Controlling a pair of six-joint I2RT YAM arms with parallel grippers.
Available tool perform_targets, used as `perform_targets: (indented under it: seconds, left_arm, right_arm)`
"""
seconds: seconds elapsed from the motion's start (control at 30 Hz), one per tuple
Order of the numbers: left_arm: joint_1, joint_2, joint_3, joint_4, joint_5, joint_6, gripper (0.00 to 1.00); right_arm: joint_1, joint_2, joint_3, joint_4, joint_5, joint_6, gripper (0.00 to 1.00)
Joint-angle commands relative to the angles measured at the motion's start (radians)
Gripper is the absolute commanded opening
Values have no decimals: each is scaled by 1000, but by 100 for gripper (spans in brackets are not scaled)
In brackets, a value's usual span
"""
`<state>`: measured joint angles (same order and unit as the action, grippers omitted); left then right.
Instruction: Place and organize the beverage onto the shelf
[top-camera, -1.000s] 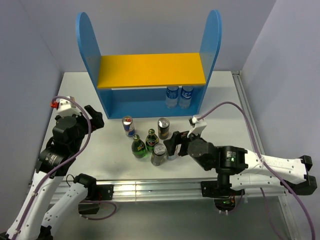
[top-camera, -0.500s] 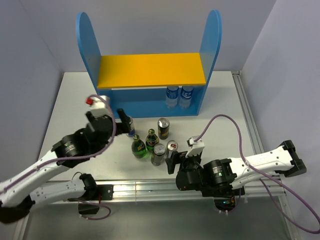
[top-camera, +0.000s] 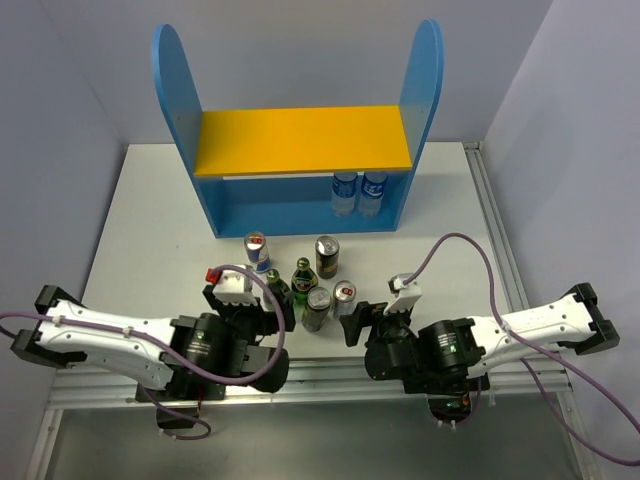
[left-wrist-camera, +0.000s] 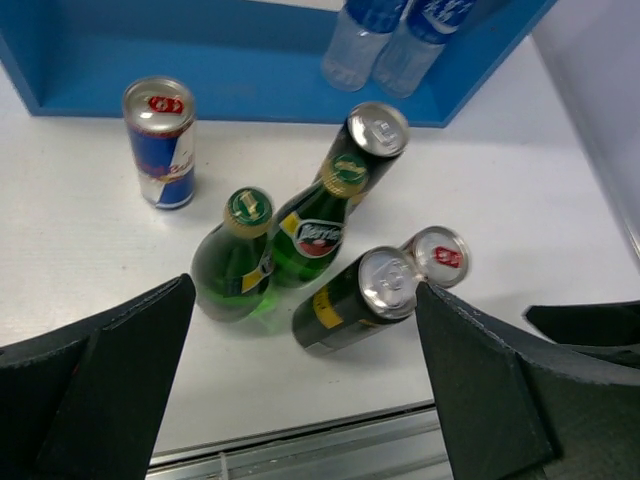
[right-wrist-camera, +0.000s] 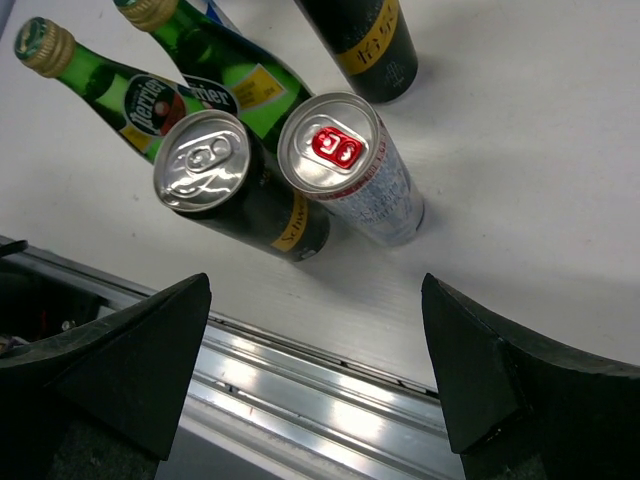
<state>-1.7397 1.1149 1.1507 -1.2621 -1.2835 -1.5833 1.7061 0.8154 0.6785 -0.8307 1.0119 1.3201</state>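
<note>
The beverage stands in a cluster in front of the shelf. It includes a blue-silver can, two green bottles, a far dark can, a near dark can and a silver can. My left gripper hovers open over the near table edge, just short of the bottles, with nothing between its fingers. My right gripper is open too and holds nothing, just short of the silver can and the near dark can.
Two clear water bottles stand on the shelf's lower level at the right. A metal rail runs along the table's near edge under both grippers. Grey walls close in on the left and right.
My left arm swung from the table's left side to the near edge in front of the bottles. My right gripper drew back from the silver can, which still stands in the cluster.
</note>
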Motion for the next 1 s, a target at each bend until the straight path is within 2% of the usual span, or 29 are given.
perform_targets:
  seconds: [0.0, 0.13, 0.23, 0.27, 0.33, 0.37, 0.4, 0.47, 0.5, 0.53, 0.57, 0.63, 0.87, 0.97]
  left_arm:
    - [-14, 22, -87, -109, -31, -220, 99]
    - [-14, 40, -201, -68, -23, -316, 99]
    - [-12, 20, -301, 91, -27, -253, 99]
    - [-8, 13, -340, 134, -25, -198, 99]
    - [12, -19, -380, 329, -13, -85, 99]
    - [34, -48, -423, 405, -7, 62, 99]
    - [43, -62, -445, 550, -2, 124, 99]
    - [66, -88, -505, 665, 21, 261, 99]
    - [95, -111, -526, 726, 35, 319, 99]
    - [115, -124, -548, 860, 53, 379, 99]
    - [132, -142, -592, 922, 82, 481, 99]
    - [192, -153, -641, 1054, 125, 581, 99]
    - [345, -115, -717, 1302, 228, 749, 99]
    - [383, -92, -733, 1343, 260, 775, 99]
  right_arm:
    - [7, -16, -25, 4, 50, 37, 93]
    - [6, -35, -56, 18, 48, 41, 93]
    - [6, -50, -77, 44, 44, 25, 94]
    - [7, -53, -85, 47, 42, 24, 94]
    - [6, -58, -92, 56, 42, 21, 94]
    - [7, -56, -97, 54, 40, 25, 94]
    - [7, -58, -99, 58, 40, 25, 94]
    - [7, -58, -106, 58, 39, 33, 94]
    - [7, -56, -111, 58, 37, 34, 94]
    - [6, -59, -112, 59, 37, 36, 94]
    - [7, -59, -120, 62, 36, 39, 94]
    - [7, -65, -126, 62, 36, 42, 94]
    - [7, -88, -155, 59, 40, 53, 94]
    - [7, -96, -168, 58, 42, 57, 95]
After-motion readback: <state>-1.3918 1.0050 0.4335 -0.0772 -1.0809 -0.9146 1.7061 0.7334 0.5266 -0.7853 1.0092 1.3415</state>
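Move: The left hand is going for the nearer-left green bottle, which stands about 12 cm ahead, 2 cm right and 17 cm below it. The second green bottle is 6 cm right of that one and 3 cm farther out; the front black can is 7 cm right of it and 3 cm nearer; the blue can is 11 cm beyond it and 5 cm left. From the right hand, the silver can lies 12 cm ahead, 3 cm left and 9 cm down. Bring the wide-open left gripper down steeply about 11 cm in front of the green bottles, then ease it forward some 6 cm towards the left bottle while sinking the last 3 cm, keeping the wrist's aim and the bottle lined up between the fingers. Meanwhile let the open right gripper sink 3 to 4 cm, drifting slightly right, short of the silver can. ##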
